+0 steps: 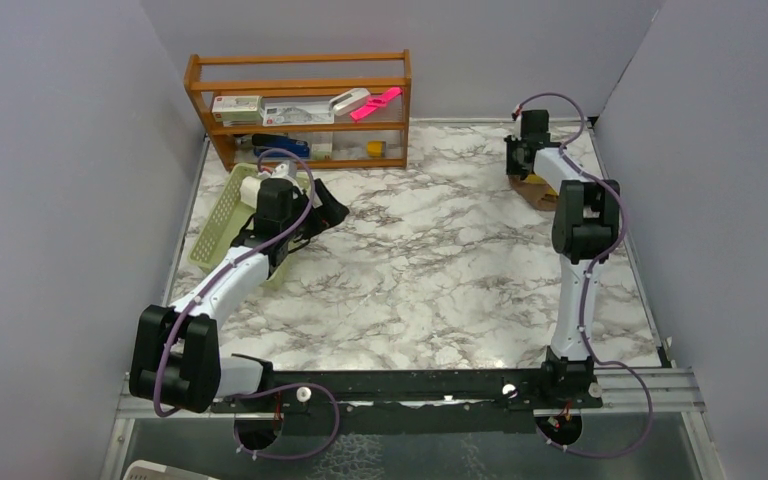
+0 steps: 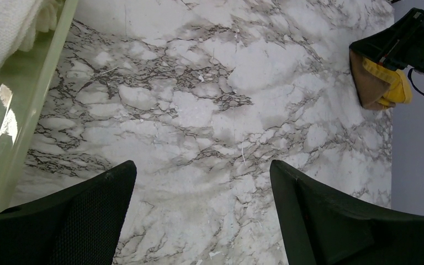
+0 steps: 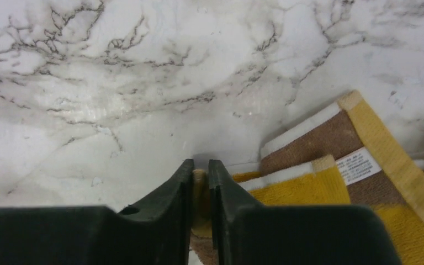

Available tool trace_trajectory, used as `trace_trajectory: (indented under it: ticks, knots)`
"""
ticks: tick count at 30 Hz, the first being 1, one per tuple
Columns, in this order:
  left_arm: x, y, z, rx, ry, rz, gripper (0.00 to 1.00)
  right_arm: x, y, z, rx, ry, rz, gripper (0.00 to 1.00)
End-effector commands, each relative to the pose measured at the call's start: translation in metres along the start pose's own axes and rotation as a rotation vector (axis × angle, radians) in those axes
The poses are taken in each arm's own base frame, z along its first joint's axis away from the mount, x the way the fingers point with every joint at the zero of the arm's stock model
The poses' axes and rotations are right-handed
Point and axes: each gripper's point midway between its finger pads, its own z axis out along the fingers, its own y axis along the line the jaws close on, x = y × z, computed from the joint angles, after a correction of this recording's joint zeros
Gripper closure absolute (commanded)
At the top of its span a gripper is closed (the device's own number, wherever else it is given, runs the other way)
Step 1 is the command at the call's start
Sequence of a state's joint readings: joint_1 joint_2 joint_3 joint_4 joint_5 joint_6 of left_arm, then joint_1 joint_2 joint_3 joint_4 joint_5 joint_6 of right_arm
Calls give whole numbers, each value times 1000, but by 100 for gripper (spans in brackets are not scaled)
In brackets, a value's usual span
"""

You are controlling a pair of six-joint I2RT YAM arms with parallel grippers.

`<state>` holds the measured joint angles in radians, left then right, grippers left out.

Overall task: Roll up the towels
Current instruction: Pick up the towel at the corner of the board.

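Observation:
A mustard-yellow towel (image 3: pixel 309 187) with tan-brown folds and a white label lies crumpled at the table's far right (image 1: pixel 538 192). My right gripper (image 3: pixel 200 165) is shut on its tan edge, the cloth pinched between the two fingers right at the marble. The left wrist view shows that towel (image 2: pixel 378 85) under the right gripper (image 2: pixel 403 41). A white textured towel (image 2: pixel 3 33) lies in the pale green basket (image 2: pixel 11 127). My left gripper (image 2: pixel 203 165) hangs open over bare marble beside the basket, holding nothing.
A wooden shelf (image 1: pixel 300 105) with boxes and small items stands at the back left, behind the green basket (image 1: pixel 215 215). Grey walls close in the table on the left, back and right. The yellow towel sits close to the right wall.

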<state>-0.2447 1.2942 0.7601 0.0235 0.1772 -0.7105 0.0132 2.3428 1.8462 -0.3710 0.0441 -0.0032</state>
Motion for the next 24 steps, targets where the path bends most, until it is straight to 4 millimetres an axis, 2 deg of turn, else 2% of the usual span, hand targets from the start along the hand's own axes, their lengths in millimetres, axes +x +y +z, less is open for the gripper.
trace_trajectory:
  ticks: [1, 4, 6, 7, 9, 12, 15, 16, 17, 19, 20, 22, 24]
  knots:
    - [3, -8, -3, 38, 15, 22, 7, 0, 5, -22, -36, 6, 14, 98]
    - [-2, -9, -8, 25, 8, 48, 7, -19, 20, -50, -106, -46, 27, 99]
    - [-11, -13, -13, 17, -12, 67, 7, -42, 39, -83, -149, -127, 13, 99]
    - [-16, -15, -16, 13, -20, 77, 6, -53, 55, -104, -177, -168, -4, 99]
    - [-27, -20, -23, 9, -38, 100, 6, -78, 95, -154, -227, -265, -57, 99]
    - [-46, -24, -32, 14, -68, 120, 5, -103, 176, -240, -320, -401, -159, 99]
    - [-66, -22, -46, 12, -106, 114, 5, -106, 255, -323, -554, -499, -205, 99]
    - [-74, -19, -52, 6, -121, 115, 4, -107, 273, -350, -645, -533, -211, 99]
    - [-79, -17, -57, 1, -133, 114, 4, -109, 283, -373, -714, -565, -213, 99]
    - [-90, -14, -68, -6, -160, 110, 4, -116, 283, -404, -773, -632, -203, 99]
    - [-93, -12, -72, -8, -167, 110, 4, -116, 276, -408, -747, -652, -204, 99]
    - [-97, -10, -78, -11, -173, 111, 4, -119, 250, -408, -624, -685, -179, 99]
    - [-96, -10, -78, -8, -167, 109, 4, -116, 219, -397, -505, -689, -145, 99]
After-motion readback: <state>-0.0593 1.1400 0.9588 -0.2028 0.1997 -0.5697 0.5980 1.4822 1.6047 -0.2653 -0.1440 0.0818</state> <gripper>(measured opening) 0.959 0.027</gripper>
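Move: The right hand is low at the left corner of the folded brown-and-yellow towel, its edge already between the half-open fingertips; the towel's middle lies about 10 cm to the right and 3 cm back, some 1 cm lower. From that hand the wooden rack's right end stands roughly 28 cm left and 2 cm ahead, and the green basket about 63 cm left and 16 cm back. From the left hand, the towel lies some 55 cm right, 18 cm ahead and 13 cm lower. Up and left in a fast sweep goes the right hand, after shutting fully on the towel's corner and easing back a few centimetres: about 37 cm up, some 30 left and 20 back, easing right at the end, fingertips tipping up and the wrist turning counter-clockwise, pinch kept. The left hand, still open, rises about 10 cm and shifts 7 left. ##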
